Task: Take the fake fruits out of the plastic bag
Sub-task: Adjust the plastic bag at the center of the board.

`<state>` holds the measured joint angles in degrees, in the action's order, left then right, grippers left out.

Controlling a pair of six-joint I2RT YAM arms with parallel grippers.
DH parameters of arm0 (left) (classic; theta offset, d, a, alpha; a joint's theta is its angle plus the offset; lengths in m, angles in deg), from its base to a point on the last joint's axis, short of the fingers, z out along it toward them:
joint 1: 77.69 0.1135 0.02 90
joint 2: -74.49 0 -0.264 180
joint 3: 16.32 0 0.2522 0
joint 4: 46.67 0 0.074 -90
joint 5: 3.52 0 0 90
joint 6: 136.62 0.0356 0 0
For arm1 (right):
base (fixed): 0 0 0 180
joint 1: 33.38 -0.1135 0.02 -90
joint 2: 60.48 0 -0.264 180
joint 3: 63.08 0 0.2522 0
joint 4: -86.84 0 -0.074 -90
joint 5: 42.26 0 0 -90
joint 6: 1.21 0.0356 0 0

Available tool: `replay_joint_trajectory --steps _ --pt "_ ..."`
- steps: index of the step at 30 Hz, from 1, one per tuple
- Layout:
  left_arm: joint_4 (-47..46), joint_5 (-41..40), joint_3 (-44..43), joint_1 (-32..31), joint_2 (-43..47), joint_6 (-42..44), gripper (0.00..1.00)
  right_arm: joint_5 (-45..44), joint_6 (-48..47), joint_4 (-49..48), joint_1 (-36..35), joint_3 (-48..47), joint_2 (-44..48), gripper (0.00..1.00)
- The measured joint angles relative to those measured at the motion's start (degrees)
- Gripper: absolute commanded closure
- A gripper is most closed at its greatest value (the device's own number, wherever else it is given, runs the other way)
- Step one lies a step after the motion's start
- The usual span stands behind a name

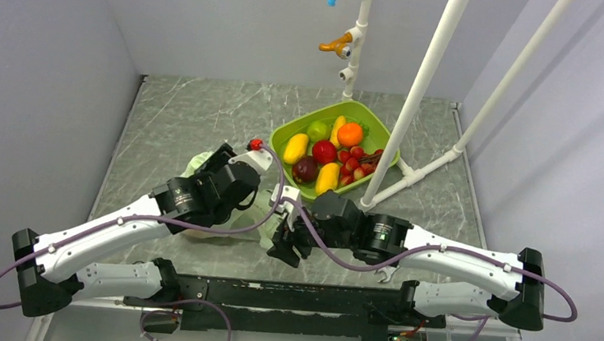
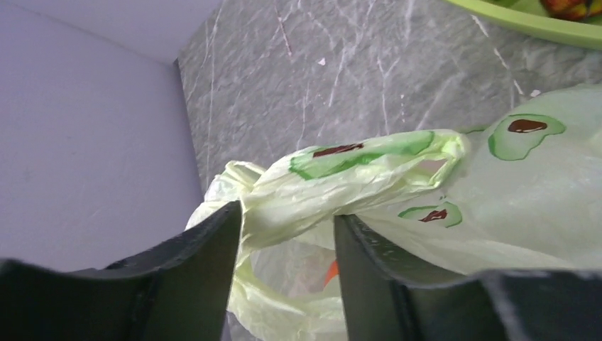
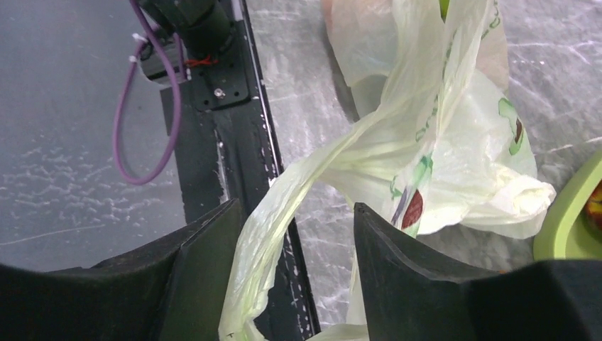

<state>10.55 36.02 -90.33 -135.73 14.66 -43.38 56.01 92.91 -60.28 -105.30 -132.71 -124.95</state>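
Observation:
The plastic bag [image 1: 199, 164], pale green and wrinkly, lies crumpled on the marble table between my two arms. In the left wrist view a bunched fold of the plastic bag [image 2: 369, 160] lies across my left gripper [image 2: 287, 213], whose jaws stand apart with plastic touching both inner faces. An orange bit of fake fruit [image 2: 330, 273] shows through the film lower down. My right gripper [image 3: 298, 213] is open, and a loop handle of the plastic bag [image 3: 454, 142] runs loosely through the gap, resting on one finger. From above, my left gripper [image 1: 236, 183] and right gripper [image 1: 285, 247] flank the bag.
A green tray [image 1: 286, 128] at the back right holds yellow, red, green and orange fruits and small red berries. A white pipe frame [image 1: 421, 90] stands just right of it. The black base rail [image 3: 220, 106] runs along the near table edge. Grey walls close in both sides.

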Motion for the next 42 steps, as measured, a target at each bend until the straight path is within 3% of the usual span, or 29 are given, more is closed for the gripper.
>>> replay_joint_trajectory --steps 6,7,11,18,23,30,34,42 --pt "0.0 -0.5 0.0 2.7 2.4 -2.4 0.96 -7.6 -0.6 -0.8 -2.2 2.8 -0.9 0.74" --pt "-0.1 -0.3 0.0 3.3 3.1 -2.9 1.0 -9.6 -0.5 -0.8 -2.4 3.1 -1.4 0.8" --pt "-1.2 0.7 -0.1 7.8 6.6 -3.8 1.0 -19.2 0.7 -0.7 -2.5 4.3 -2.7 1.0" --pt "-5.0 8.3 -2.8 22.3 11.7 -6.1 1.0 -40.3 2.9 1.3 -2.3 4.5 -2.9 1.0" --pt "-6.8 13.9 -7.6 29.2 12.6 -8.5 1.0 -45.4 -0.3 -0.8 -1.2 3.1 -0.5 1.0" --pt "-6.5 24.3 -19.5 40.6 3.8 -10.4 1.0 -45.1 -9.0 -3.3 4.1 -7.8 -1.0 1.0" --pt "-6.5 29.5 -23.7 44.1 0.3 -10.4 1.0 -40.5 -13.7 -1.6 4.3 -13.9 -1.6 1.0" --pt "-8.9 39.3 -10.8 45.0 9.5 -10.4 1.0 -8.7 -13.5 6.5 4.3 -16.5 3.7 1.0"
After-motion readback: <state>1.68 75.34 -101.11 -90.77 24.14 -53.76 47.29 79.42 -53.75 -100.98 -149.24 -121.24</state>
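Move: The plastic bag's left handle already lies between the left hand's open fingers, and its right edge between the right hand's, both within about 1 cm. The fruit-filled bag body hangs some 15 cm below: about 2 cm back and 3 cm right of the left hand, or 14 cm ahead and 14 cm left of the right. The green basket's middle is roughly 18 cm ahead and 30 cm right of the left hand, 16 cm lower. The bag's two sides get pinched as both grippers shut, then drawn up. The left hand goes up some 15 cm, left and a little forward, rolling about 40 degrees left side down, then sinks slightly. The right first dips and sweeps forward and right, turning clockwise, then climbs to 13 cm above its start and swings back, unwinding most of that turn. ##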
